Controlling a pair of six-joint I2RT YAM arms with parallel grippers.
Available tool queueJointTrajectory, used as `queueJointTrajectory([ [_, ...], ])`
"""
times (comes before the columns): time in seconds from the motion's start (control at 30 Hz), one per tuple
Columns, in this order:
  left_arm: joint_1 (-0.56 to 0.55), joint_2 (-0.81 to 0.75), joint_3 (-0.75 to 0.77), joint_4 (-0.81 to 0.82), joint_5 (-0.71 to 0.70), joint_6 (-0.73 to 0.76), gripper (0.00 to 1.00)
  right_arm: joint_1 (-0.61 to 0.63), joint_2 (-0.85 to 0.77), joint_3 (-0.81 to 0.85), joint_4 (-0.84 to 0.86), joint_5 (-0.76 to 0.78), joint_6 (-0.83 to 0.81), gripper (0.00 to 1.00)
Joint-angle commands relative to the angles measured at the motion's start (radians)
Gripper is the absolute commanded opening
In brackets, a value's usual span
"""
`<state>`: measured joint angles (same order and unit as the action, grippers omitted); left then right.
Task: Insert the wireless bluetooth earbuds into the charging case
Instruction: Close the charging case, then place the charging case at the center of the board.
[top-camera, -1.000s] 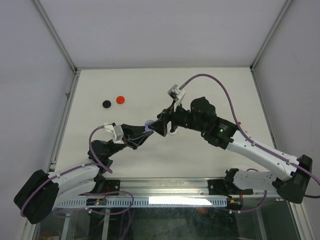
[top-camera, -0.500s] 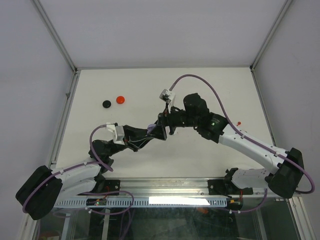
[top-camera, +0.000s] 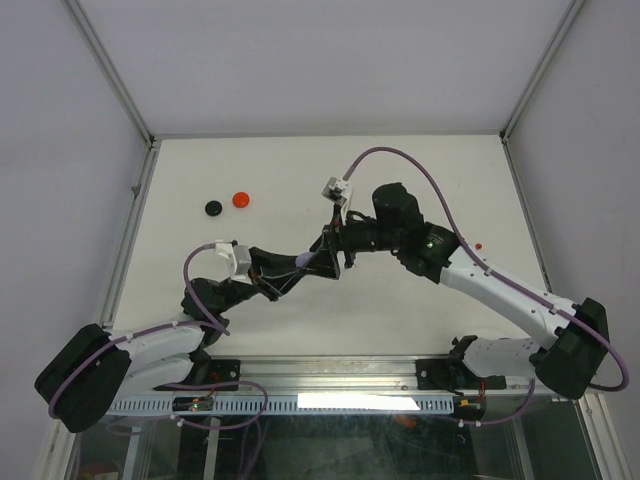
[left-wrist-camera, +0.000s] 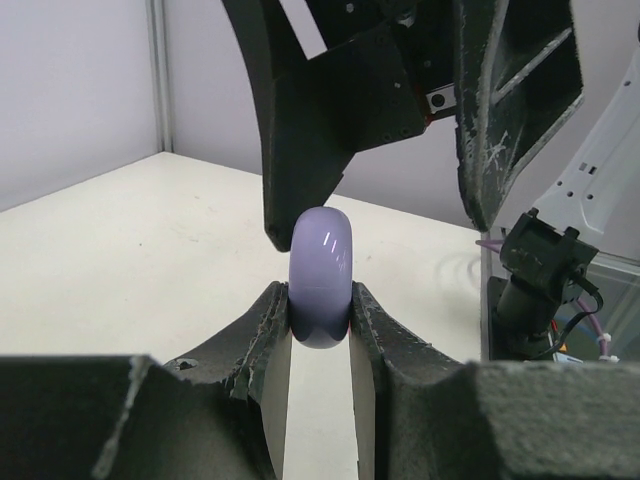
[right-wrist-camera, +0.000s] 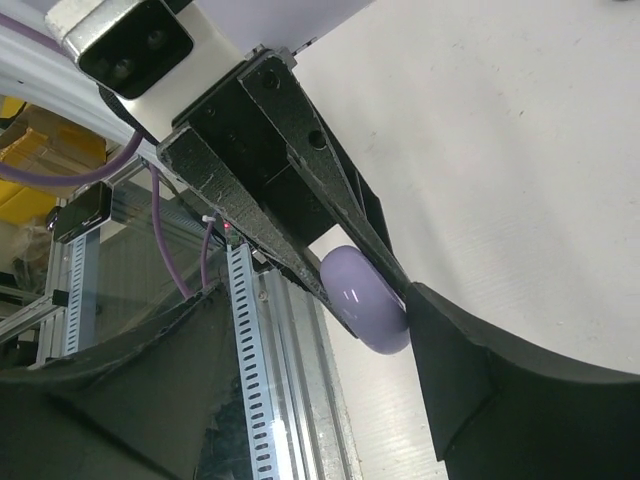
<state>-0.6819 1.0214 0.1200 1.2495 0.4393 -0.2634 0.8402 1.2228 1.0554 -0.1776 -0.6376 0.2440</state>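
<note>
A closed lilac charging case (left-wrist-camera: 320, 272) stands on edge, pinched between the fingers of my left gripper (left-wrist-camera: 320, 305), which is shut on it above the table. My right gripper (right-wrist-camera: 330, 370) is open and meets it nose to nose. One right finger (right-wrist-camera: 470, 370) touches the case (right-wrist-camera: 365, 300); the other finger (right-wrist-camera: 150, 390) stands well apart. In the top view the two grippers (top-camera: 308, 262) (top-camera: 335, 250) meet at the table's middle and partly hide the case. A black charging case (top-camera: 213, 207) and a red charging case (top-camera: 240, 199) lie on the table at the far left.
A tiny red speck (top-camera: 479, 245) lies on the white table (top-camera: 420, 170) right of the right arm. Aluminium frame posts (top-camera: 110, 80) and grey walls close in the back and sides. A slotted metal rail (top-camera: 330, 403) runs along the near edge.
The right gripper has swung left and closed in on the left gripper's tip, so its fingers now straddle the case. The left gripper keeps its hold and has shifted slightly right.
</note>
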Motion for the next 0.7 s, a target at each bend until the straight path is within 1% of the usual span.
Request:
queueJointTrajectory([
  [0.0, -0.005, 0.016, -0.02, -0.001, -0.077, -0.05, 0.02, -0.011, -0.063, 0.005, 0.041, -0.04, -0.011, 0.74],
  [0.1, -0.005, 0.021, -0.025, -0.031, -0.095, -0.084, 0.03, -0.017, -0.086, -0.013, 0.029, 0.056, -0.017, 0.74],
  [0.13, -0.006, 0.024, -0.024, -0.051, -0.108, -0.1, 0.03, -0.019, -0.097, -0.019, 0.02, 0.109, -0.02, 0.74],
  [0.17, -0.005, 0.027, -0.022, -0.075, -0.124, -0.122, 0.03, -0.019, -0.108, -0.029, 0.011, 0.197, -0.022, 0.75],
  [0.2, -0.005, 0.032, -0.018, -0.106, -0.137, -0.144, 0.03, -0.02, -0.118, -0.04, 0.003, 0.236, -0.028, 0.75],
  [0.27, -0.006, 0.043, 0.001, -0.194, -0.166, -0.198, 0.04, -0.021, -0.137, -0.067, -0.01, 0.369, -0.043, 0.75],
  [0.43, -0.007, 0.094, 0.068, -0.383, -0.213, -0.339, 0.07, -0.02, -0.18, -0.158, -0.01, 0.589, -0.051, 0.76],
  [0.53, -0.006, 0.15, 0.125, -0.495, -0.229, -0.389, 0.07, -0.021, -0.204, -0.21, -0.006, 0.679, -0.05, 0.76],
  [0.67, -0.006, 0.27, 0.206, -0.579, -0.231, -0.451, 0.1, -0.021, -0.223, -0.254, 0.002, 0.737, -0.062, 0.77],
])
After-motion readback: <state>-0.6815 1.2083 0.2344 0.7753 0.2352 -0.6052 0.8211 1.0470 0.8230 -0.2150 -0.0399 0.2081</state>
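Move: The white case lies on the table about 8 cm ahead of the left gripper, 9 cm to its right and roughly 20 cm below; the left gripper already holds the purple charging case. The right gripper straddles that purple case, whose middle sits some 2 cm ahead of the right hand point, 1 cm to its left and 2 cm below it. From the right hand the white case is about 10 cm ahead, 8 cm to the right and 22 cm down. Keep the purple charging case pinched and lower the left gripper about 11 cm towards the table and the white case, easing it forward and tipping it forward-down some 40 degrees. Meanwhile draw the open right fingers off the case, first right and forward, then down as well, swinging the wrist about 30 degrees clockwise and leaving the fingers wide. ##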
